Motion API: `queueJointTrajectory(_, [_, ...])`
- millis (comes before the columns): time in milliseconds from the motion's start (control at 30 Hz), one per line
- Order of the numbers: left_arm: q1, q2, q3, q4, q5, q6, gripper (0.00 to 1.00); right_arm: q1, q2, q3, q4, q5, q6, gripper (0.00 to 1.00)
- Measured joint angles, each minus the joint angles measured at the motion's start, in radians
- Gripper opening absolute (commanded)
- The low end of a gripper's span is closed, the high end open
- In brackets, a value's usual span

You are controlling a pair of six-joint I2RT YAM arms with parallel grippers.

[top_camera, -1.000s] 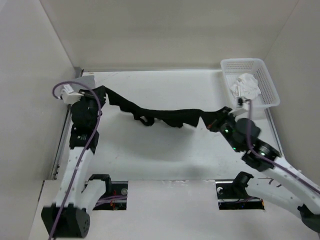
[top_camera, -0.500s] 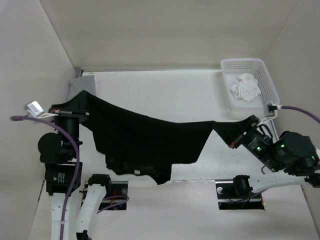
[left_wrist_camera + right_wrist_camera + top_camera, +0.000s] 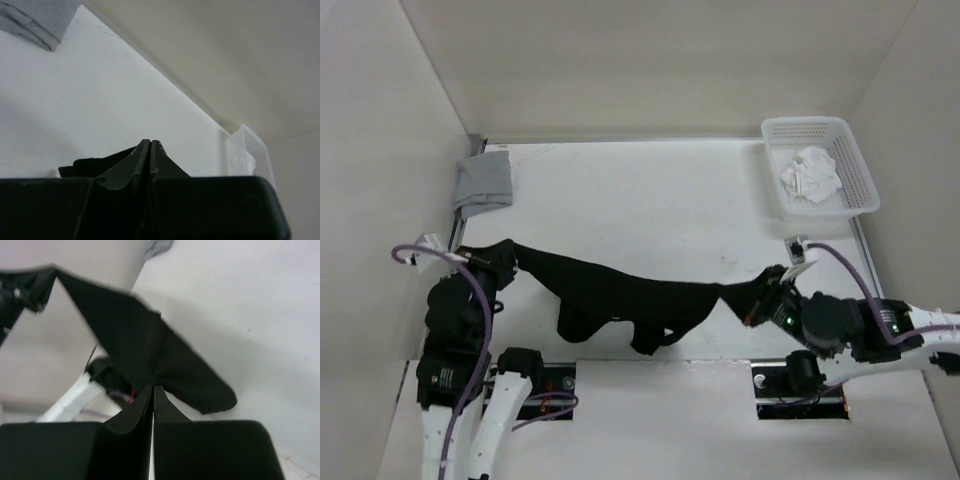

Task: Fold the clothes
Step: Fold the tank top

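Note:
The clothes [image 3: 620, 297], one large black garment, hang stretched in a sagging band between my two grippers over the near part of the white table [image 3: 650, 200]. My left gripper [image 3: 508, 258] is shut on the garment's left end; in the left wrist view its jaws [image 3: 151, 143] are pressed together, with black fabric [image 3: 82, 164] just to their left. My right gripper [image 3: 753, 303] is shut on the right end. In the right wrist view the garment [image 3: 135, 345] fans out from the closed gripper [image 3: 153, 387]. Folds dangle from the band's middle.
A small grey cloth [image 3: 483, 182] lies at the far left corner, also in the left wrist view [image 3: 35, 20]. A white basket [image 3: 848, 165] holding a white cloth [image 3: 810, 172] stands at the far right. Walls enclose the table on three sides.
Both arms have pulled the garment from the far side toward the near edge. It spread wide half a second ago and now hangs as a narrower sagging band. The grey cloth is uncovered.

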Motion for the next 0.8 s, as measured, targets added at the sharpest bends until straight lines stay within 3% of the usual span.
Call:
queueJointTrajectory(100, [-0.001,0.114,-0.083,0.093,-0.008,-0.008,0.00,-0.326,-0.033,-0.022,0.014,-0.113,-0.052,0.01])
queueJointTrajectory(233, [0.006,0.373,-0.186,0.271,0.001,-0.043,0.00,-0.865,0.003,-0.137,0.164,-0.444,-0.146,0.00])
queueJointTrajectory(333, [0.018,0.537,-0.224,0.363,0.019,-0.068,0.00,-1.094,0.100,-0.240,0.258,-0.637,-0.186,0.00])
queueJointTrajectory(400, [0.021,0.597,-0.223,0.412,0.039,-0.084,0.00,-1.135,0.175,-0.265,0.268,-0.712,-0.208,0.00])
queueJointTrajectory(500, [0.006,0.607,-0.189,0.440,0.055,-0.100,0.00,-1.099,0.196,-0.233,0.276,-0.760,-0.238,0.00])
queueJointTrajectory(800, [-0.120,0.399,0.101,0.462,0.039,-0.076,0.00,-0.858,0.147,0.174,0.328,-0.646,-0.362,0.00])
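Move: Each hand holds an upper corner of the tank top, which sags between them. Its middle lies about 25 cm to the left hand's right, 9 cm back and 10 cm below; from the right hand it is some 25 cm to the left, level fore and aft, 10 cm below. The grey cloth is roughly 48 cm ahead of the left hand, 24 cm left and 30 cm down; the white basket is about 60 cm ahead of the right hand, 38 cm right and 26 cm down. Both grippers keep their pinch on the tank top's corners and fling it: forward and down over the table by about 15 cm, then sharply up more than 20 cm, easing back a few centimetres at the end. The right hand veers right and turns clockwise on the way out, then partly undoes both, while the left drifts left on the rise. Fingertips dip, then tip upward. ##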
